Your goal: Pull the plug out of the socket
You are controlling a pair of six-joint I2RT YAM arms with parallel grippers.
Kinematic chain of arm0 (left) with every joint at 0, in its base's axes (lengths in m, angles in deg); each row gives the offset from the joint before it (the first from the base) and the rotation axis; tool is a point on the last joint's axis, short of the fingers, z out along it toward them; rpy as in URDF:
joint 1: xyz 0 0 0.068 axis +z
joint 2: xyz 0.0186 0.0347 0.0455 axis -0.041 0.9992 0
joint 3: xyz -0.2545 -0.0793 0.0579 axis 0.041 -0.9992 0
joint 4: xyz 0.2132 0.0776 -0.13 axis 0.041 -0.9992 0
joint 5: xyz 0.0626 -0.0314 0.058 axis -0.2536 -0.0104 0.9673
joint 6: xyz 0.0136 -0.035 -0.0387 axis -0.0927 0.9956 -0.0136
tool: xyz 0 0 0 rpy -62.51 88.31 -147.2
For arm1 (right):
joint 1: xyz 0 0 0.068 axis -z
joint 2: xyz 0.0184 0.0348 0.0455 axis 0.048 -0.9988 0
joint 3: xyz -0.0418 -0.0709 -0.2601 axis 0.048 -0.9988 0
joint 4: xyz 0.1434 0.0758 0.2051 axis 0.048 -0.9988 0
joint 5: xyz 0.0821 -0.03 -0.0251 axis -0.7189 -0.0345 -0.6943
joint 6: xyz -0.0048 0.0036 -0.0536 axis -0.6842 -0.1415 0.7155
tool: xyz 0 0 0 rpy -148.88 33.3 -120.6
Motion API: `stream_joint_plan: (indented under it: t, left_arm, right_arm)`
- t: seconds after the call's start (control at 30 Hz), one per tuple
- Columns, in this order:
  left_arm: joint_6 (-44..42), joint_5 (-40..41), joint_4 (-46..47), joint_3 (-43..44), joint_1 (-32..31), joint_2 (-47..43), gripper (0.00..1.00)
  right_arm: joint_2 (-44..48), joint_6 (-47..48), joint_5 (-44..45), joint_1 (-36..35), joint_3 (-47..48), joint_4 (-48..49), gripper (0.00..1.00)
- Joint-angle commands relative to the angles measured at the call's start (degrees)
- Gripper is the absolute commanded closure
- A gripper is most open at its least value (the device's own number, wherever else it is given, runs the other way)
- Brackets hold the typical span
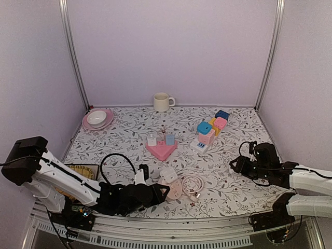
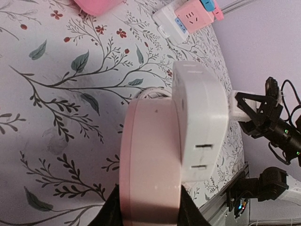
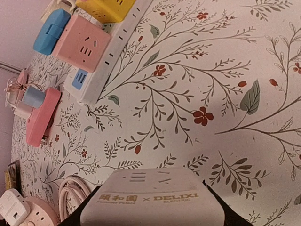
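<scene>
A round pink socket [image 1: 175, 191] lies near the table's front edge, and my left gripper [image 1: 164, 193] is shut on its rim. In the left wrist view the socket [image 2: 150, 155] fills the space between the dark fingers [image 2: 109, 214]. A white square plug [image 2: 200, 122] sits seated on the socket's face [image 1: 167, 174]. My right gripper [image 1: 234, 167] is far to the right, apart from the socket. It is shut on a second white plug block marked DELIXI [image 3: 153, 200], which also shows in the left wrist view [image 2: 236, 106].
A coiled pale cable [image 1: 193, 184] lies just right of the socket. A pink triangular power strip [image 1: 161, 149] and a white strip with coloured cube sockets [image 1: 210, 129] sit mid-table. Behind are a white mug [image 1: 163, 101] and a pink plate with a bowl [image 1: 97, 119]. A black cable loops [image 1: 116, 158] at the left.
</scene>
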Motion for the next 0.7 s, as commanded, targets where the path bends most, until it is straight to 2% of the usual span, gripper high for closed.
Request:
stream_joint_plan:
  t: [0.0,0.07,0.13,0.27,0.47,0.67]
  left_arm:
    - [-2.6,2.7,-3.0,-1.2,-0.6,-0.9,1.00]
    - [-2.9,2.8,-2.9,-1.2,-0.8,-1.0,1.00]
    - [-3.2,2.9,-2.8,-1.1,-0.9,-1.0,1.00]
    - [-3.4,3.3,-2.7,-1.3,-1.1,-1.3,1.00]
    - [-3.8,3.6,-2.1,-1.5,-1.2,-1.7,1.00]
    - [-4.9,3.8,-1.1,-1.5,-1.3,-1.7,1.00]
  right_arm:
    - [0.9,-1.4,-3.9,1.8,-1.5,4.1,0.46]
    - [1.2,-1.7,-4.0,2.0,-2.0,4.0,0.30]
    - [2.1,-1.9,-3.8,2.0,-2.2,3.3,0.18]
    - [4.9,-1.6,-2.8,2.0,-1.7,-0.2,0.02]
    - [9.6,0.6,-1.9,2.0,2.1,-7.8,0.01]
    - [13.7,3.5,-6.2,0.9,4.6,-11.0,0.01]
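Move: The white plug is already off the socket, gripped between the right fingers. The bare table it goes to lies some 5 cm below that hand, about 4 cm back and 2 cm left. From the right hand, the coiled cable is about 17 cm left and 4 cm back, and the pink socket in the left grip about 27 cm left and 7 cm back. From the left hand, the plug is roughly 30 cm right and 10 cm farther out, about level in height. The white plug is let go over the open table: the right hand sinks about 1 cm with it, spreads its fingers from part-open to fully wide, then climbs roughly 5 cm nearly straight up, away from the plug, with hardly any wrist turn. The left hand stays in place and keeps its hold on the pink socket. ##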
